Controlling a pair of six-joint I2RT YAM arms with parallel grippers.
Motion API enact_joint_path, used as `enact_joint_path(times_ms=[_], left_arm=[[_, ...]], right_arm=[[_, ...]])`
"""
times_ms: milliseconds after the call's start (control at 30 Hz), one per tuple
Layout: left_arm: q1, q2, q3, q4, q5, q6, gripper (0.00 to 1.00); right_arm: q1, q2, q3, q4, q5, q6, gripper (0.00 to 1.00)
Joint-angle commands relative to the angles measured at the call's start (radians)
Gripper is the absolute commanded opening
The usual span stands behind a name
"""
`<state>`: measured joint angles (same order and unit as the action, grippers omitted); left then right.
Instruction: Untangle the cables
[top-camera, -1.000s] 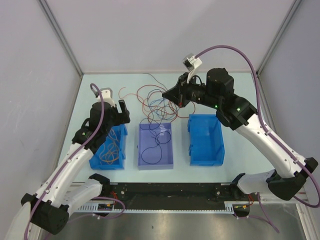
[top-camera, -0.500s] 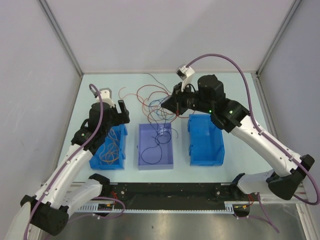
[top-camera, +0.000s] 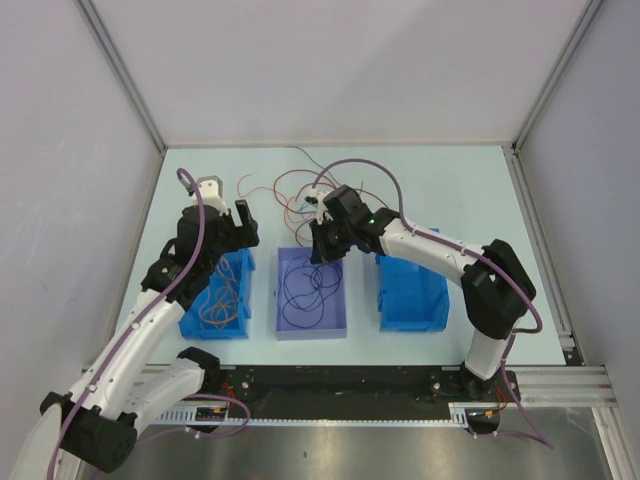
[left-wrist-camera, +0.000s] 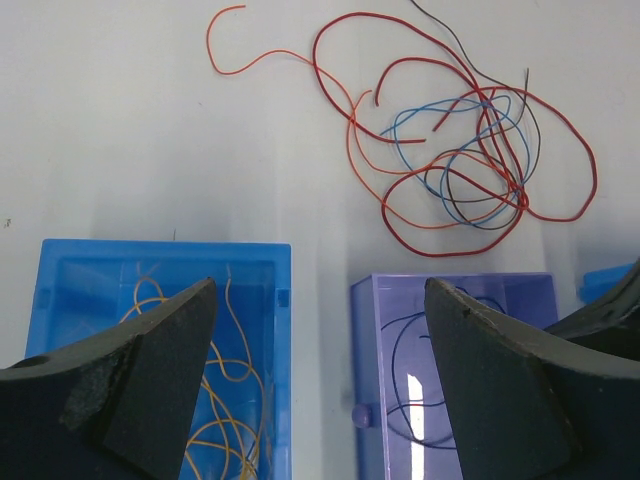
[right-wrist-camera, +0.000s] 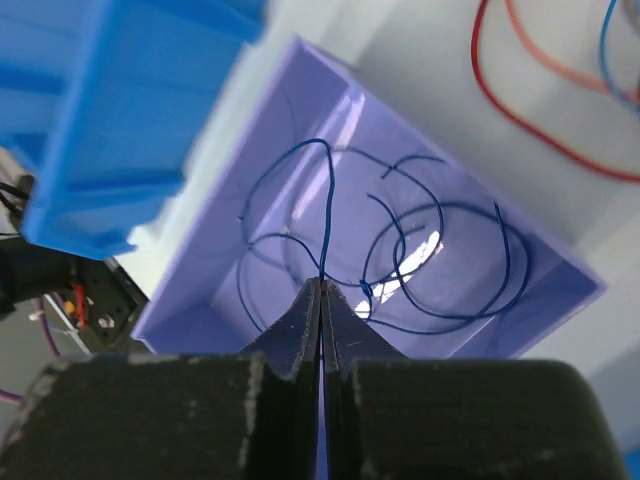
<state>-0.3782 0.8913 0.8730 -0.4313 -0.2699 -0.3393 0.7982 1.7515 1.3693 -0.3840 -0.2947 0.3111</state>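
A loose tangle of red, orange, light blue and dark cables (top-camera: 305, 200) lies on the table behind the bins, also seen in the left wrist view (left-wrist-camera: 470, 170). My right gripper (top-camera: 320, 250) hangs over the purple bin (top-camera: 340, 300) and is shut on a dark blue cable (right-wrist-camera: 325, 200) that runs from its tips (right-wrist-camera: 321, 285) down into that bin (right-wrist-camera: 200, 290), where more dark blue loops lie. My left gripper (top-camera: 243, 215) stands open and empty (left-wrist-camera: 318, 290) above the gap between the left blue bin (left-wrist-camera: 165, 250) and the purple bin (left-wrist-camera: 450, 283).
The left blue bin (top-camera: 190, 325) holds orange-tan cables (left-wrist-camera: 235, 380). A second blue bin (top-camera: 410, 285) stands right of the purple one, under the right forearm. White walls and metal posts close in the table on three sides.
The right arm has swung from the back of the table forward and left, lowering over the purple bin with the dark blue cable. The left arm has not moved.
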Motion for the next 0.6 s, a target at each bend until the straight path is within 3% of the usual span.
enact_joint_path(times_ms=[0, 400, 433, 467, 567], left_arm=[[0.005, -0.015, -0.003, 0.008, -0.006, 0.008, 0.89], [0.004, -0.006, 0.003, 0.014, 0.006, 0.013, 0.89], [0.005, -0.006, 0.003, 0.014, 0.006, 0.013, 0.90], [0.004, -0.006, 0.001, 0.014, 0.006, 0.013, 0.89], [0.004, -0.003, 0.003, 0.014, 0.009, 0.013, 0.90]], right_arm=[[0.022, 0.015, 0.013, -0.022, 0.032, 0.002, 0.00], [0.053, 0.017, 0.013, -0.095, 0.109, -0.053, 0.00], [0.049, 0.007, 0.014, -0.090, 0.108, -0.055, 0.08], [0.044, -0.003, 0.019, -0.089, 0.117, -0.052, 0.41], [0.021, -0.049, 0.020, -0.056, 0.138, -0.050, 0.78]])
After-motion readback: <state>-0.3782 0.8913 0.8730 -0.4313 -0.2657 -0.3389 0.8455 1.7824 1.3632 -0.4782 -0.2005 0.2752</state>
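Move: The right hand, shut on a blue cable, is over the far part of the purple bin, whose middle lies about 7 cm back, 1 cm left and some 10 cm below. The remaining tangle is about 13 cm straight ahead; the right blue bin's middle lies some 22 cm right and 5 cm back, the left one's about 24 cm left and 7 cm back. From the left hand, the purple bin is roughly 13 cm right, 15 cm back and 19 cm below. Lowering the still-pinched blue cable farther into the purple bin, the right hand sinks about 3 cm while drawing back some 2 cm and slightly right, its fingers tipping roughly 10 degrees steeper downward. Once it has all but stopped, it opens the fingers to over half their range and lets go of the cable. ##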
